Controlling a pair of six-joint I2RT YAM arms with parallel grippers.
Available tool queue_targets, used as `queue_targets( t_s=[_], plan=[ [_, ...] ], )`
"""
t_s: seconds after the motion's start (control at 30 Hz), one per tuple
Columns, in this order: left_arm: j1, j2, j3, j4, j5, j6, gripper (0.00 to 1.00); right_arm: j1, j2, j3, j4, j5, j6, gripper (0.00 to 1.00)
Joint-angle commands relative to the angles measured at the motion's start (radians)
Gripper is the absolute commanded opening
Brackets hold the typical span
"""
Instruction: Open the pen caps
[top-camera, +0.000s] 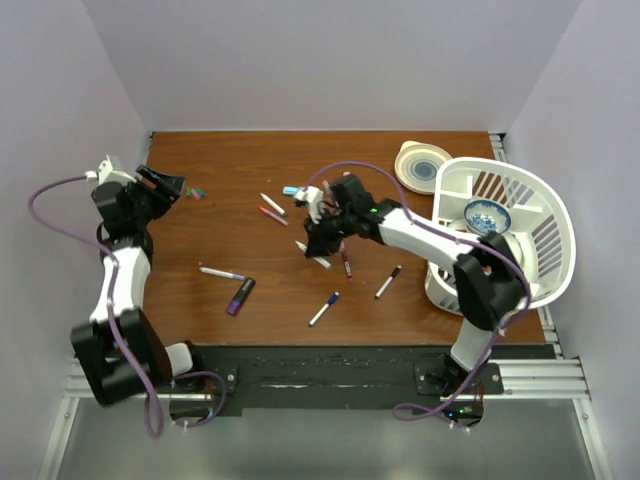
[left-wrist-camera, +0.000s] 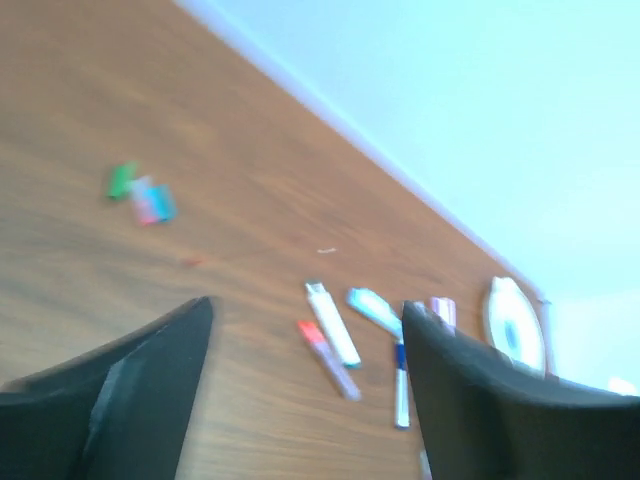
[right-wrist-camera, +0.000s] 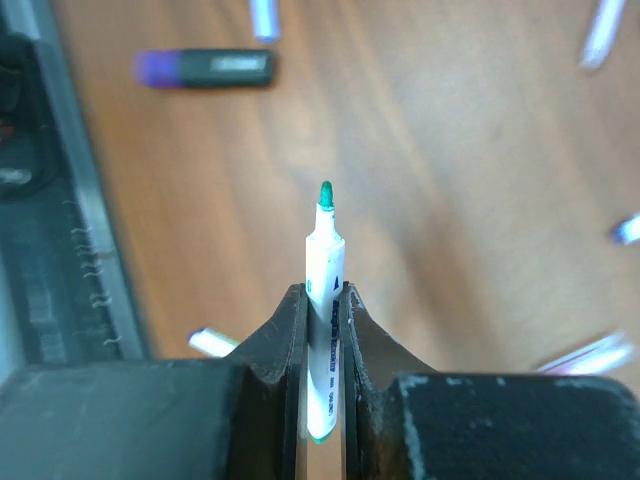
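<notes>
My right gripper (right-wrist-camera: 322, 292) is shut on a white pen (right-wrist-camera: 324, 262) whose bare green tip points away from the jaws, with no cap on it. In the top view this gripper (top-camera: 318, 240) hovers over mid-table among scattered pens. My left gripper (top-camera: 172, 186) is at the far left of the table, open, with nothing between its fingers (left-wrist-camera: 150, 390). Loose pen caps lie just beyond it: a green one (left-wrist-camera: 122, 180) and a pink and teal pair (left-wrist-camera: 152, 202), also seen from above (top-camera: 195, 192). Ahead lie a white pen (left-wrist-camera: 332, 322), a red-capped pen (left-wrist-camera: 328, 358) and a teal one (left-wrist-camera: 375, 308).
A purple and black marker (top-camera: 240, 296) and several thin pens (top-camera: 323, 309) lie toward the near edge. A white basket (top-camera: 545, 240) holding a blue bowl (top-camera: 487, 215) stands at the right, with a plate (top-camera: 422, 165) behind it. Walls close in the table on three sides.
</notes>
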Motion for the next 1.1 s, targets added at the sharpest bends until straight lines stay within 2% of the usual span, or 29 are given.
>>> queue_targets(
  t_s=[0.0, 0.07, 0.1, 0.2, 0.4, 0.57, 0.6, 0.87, 0.97, 1.07],
  plan=[
    [0.002, -0.244, -0.191, 0.118, 0.13, 0.036, 0.86, 0.103, 0.167, 0.289, -0.254, 0.275, -0.166, 0.0],
    [-0.006, -0.36, -0.222, 0.038, 0.115, 0.107, 0.88, 0.119, 0.291, 0.404, -0.327, 0.359, -0.171, 0.0],
    [-0.006, -0.422, -0.238, 0.0, 0.11, 0.128, 0.89, 0.139, 0.38, 0.58, -0.372, 0.403, -0.171, 0.0],
    [-0.018, -0.505, -0.248, -0.066, 0.09, 0.177, 0.9, 0.171, 0.53, 0.786, -0.431, 0.502, -0.192, 0.0],
    [-0.037, -0.513, -0.24, -0.085, 0.079, 0.187, 0.93, 0.22, 0.701, 0.974, -0.382, 0.687, -0.247, 0.03],
    [-0.037, -0.501, -0.268, -0.053, 0.121, 0.156, 0.93, 0.222, 0.763, 1.045, -0.311, 0.747, -0.264, 0.11],
    [-0.037, -0.501, -0.274, -0.047, 0.127, 0.145, 0.93, 0.223, 0.775, 1.057, -0.305, 0.759, -0.267, 0.17],
    [-0.032, -0.502, -0.292, -0.036, 0.121, 0.139, 0.93, 0.223, 0.78, 1.049, -0.236, 0.841, -0.293, 0.42],
    [-0.03, -0.493, -0.294, -0.04, 0.113, 0.141, 1.0, 0.222, 0.719, 1.013, -0.224, 0.842, -0.289, 0.42],
    [-0.032, -0.453, -0.298, -0.057, 0.099, 0.113, 1.0, 0.217, 0.61, 0.942, -0.236, 0.789, -0.241, 0.41]
  ],
)
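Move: The white green-tipped pen is still pinched in my right hand. It goes beside the uncapped red pen, about 14 cm ahead, 12 cm left and 10 cm below; the teal-tipped white pen lies just beyond, roughly 17 cm ahead and 12 cm left, and the light-blue highlighter about 21 cm ahead and 3 cm left. From my empty left hand the red pen is some 20 cm right, 2 cm ahead and 20 cm below. I carry the uncapped green pen forward and left with my right hand, about 14 cm out, sinking some 9 cm to the near side of the red pen while the wrist turns about 45 degrees to point the fingers down. Then I open, let go and rise a little, still edging forward. My left hand backs off about 9 cm and rightward, away from the caps, opening wider. ##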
